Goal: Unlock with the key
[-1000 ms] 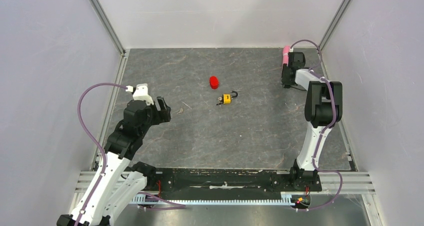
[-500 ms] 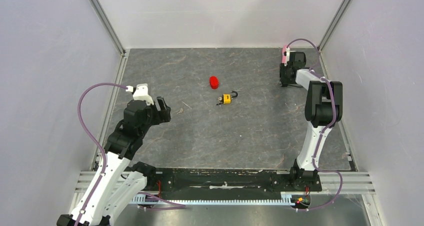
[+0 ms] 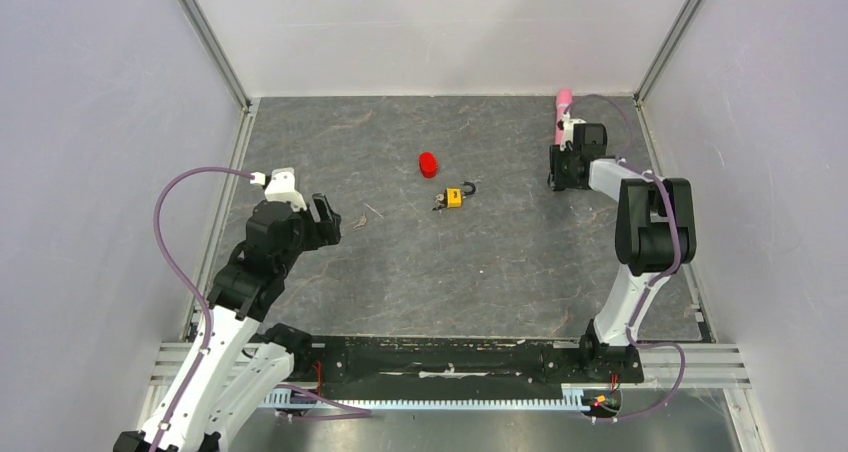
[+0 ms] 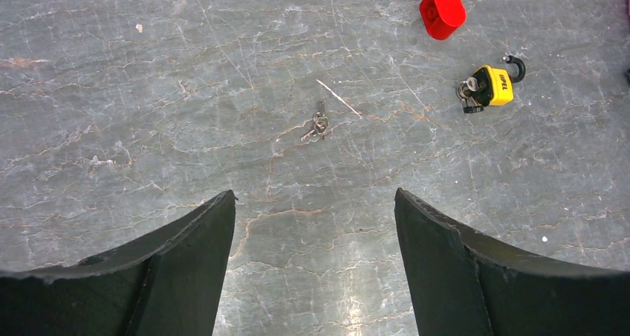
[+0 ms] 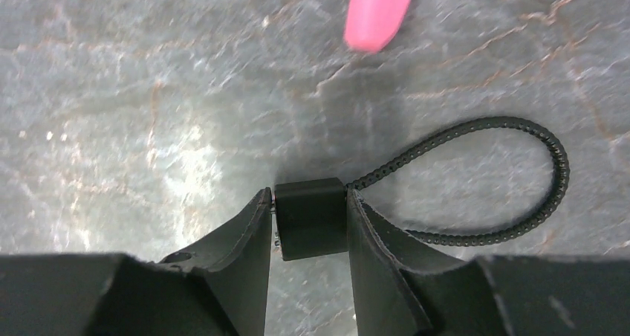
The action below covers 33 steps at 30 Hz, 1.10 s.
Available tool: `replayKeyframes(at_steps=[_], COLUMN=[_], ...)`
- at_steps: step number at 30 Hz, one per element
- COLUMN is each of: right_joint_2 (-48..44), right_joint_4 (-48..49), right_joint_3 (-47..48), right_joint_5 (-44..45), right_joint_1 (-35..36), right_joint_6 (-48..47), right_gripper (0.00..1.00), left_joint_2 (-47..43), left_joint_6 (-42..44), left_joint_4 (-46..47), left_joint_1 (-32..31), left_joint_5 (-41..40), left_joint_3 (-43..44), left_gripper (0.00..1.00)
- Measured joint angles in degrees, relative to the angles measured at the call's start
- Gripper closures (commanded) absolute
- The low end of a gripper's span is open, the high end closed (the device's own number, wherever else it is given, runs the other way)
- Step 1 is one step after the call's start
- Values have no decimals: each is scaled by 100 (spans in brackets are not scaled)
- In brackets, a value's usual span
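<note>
The key (image 4: 319, 122) is a tiny silvery thing lying flat on the grey floor, ahead of my left gripper (image 4: 316, 195), which hangs open and empty above the floor. From above, the key (image 3: 360, 221) is a faint speck just right of the left gripper (image 3: 325, 219). The small yellow padlock (image 4: 494, 85) lies to the right, its dark shackle pointing away; it lies mid-floor in the top view (image 3: 454, 197). My right gripper (image 5: 308, 195) is shut on the black block (image 5: 310, 218) at the end of a looped black cord (image 5: 559, 154), at the back right (image 3: 562, 165).
A red cap-like piece (image 3: 428, 164) lies just behind the padlock; it shows in the left wrist view (image 4: 443, 9) too. A pink object (image 3: 563, 104) sits beyond the right gripper near the back wall, blurred in the right wrist view (image 5: 379, 9). Walls enclose three sides.
The right arm's wrist has swung left and a little nearer with the black block in its jaws, and the pink object has shifted left with it. The left arm has not moved.
</note>
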Motion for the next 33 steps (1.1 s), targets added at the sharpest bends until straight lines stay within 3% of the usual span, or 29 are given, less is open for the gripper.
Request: replayKeyframes(at_steps=[16,19,22,25,33], right_joint_2=[-1700,-1934,-2131,-2374,-3604], right_joint_4=[-136,-317,-529,-811,-1130], right_joint_3=[-1974,-2157,-2282,-2361,-2465], right_joint_5=[-229,-256,-260,-258,149], right_joint_1=[1921,2350,2590,2662,2662], right_joint_6=[-190,-256,-299,-267,828], right_gripper=[80,71,52,42,36], left_joint_2=[-13,-13,-9,-2,28], left_joint_6=[9,9,11,11,11], left_joint_4=[0,0,2,2,2], left_joint_1=[0,0,0,0,0], left_joint_5=[44,46,46,48,48], left_joint_3=[-2,-4,-2,-4,-4], left_gripper=[18,18,18,18,18])
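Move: The right hand already holds the black cable lock down at the table. The bare spot it is taken to lies about 17 cm back and 15 cm to the left. The yellow padlock with its key is some 30 cm left and 5 cm back, the red piece about 38 cm left and 5 cm ahead, and the pink stick about 18 cm ahead and 4 cm right. From the left hand, that spot is roughly 43 cm right, 4 cm ahead and 20 cm below. Keeping its pinch on the black block of the cable lock, the right hand sweeps it low along the table, back and to the left by some 23 cm, away from the pink stick to the open table on the near side of the yellow padlock, while the wrist turns about 30 degrees counter-clockwise. There the fingers open and let go of the block, and the hand rises about 5 cm straight off it, the wrist turning back some 10 degrees clockwise. ##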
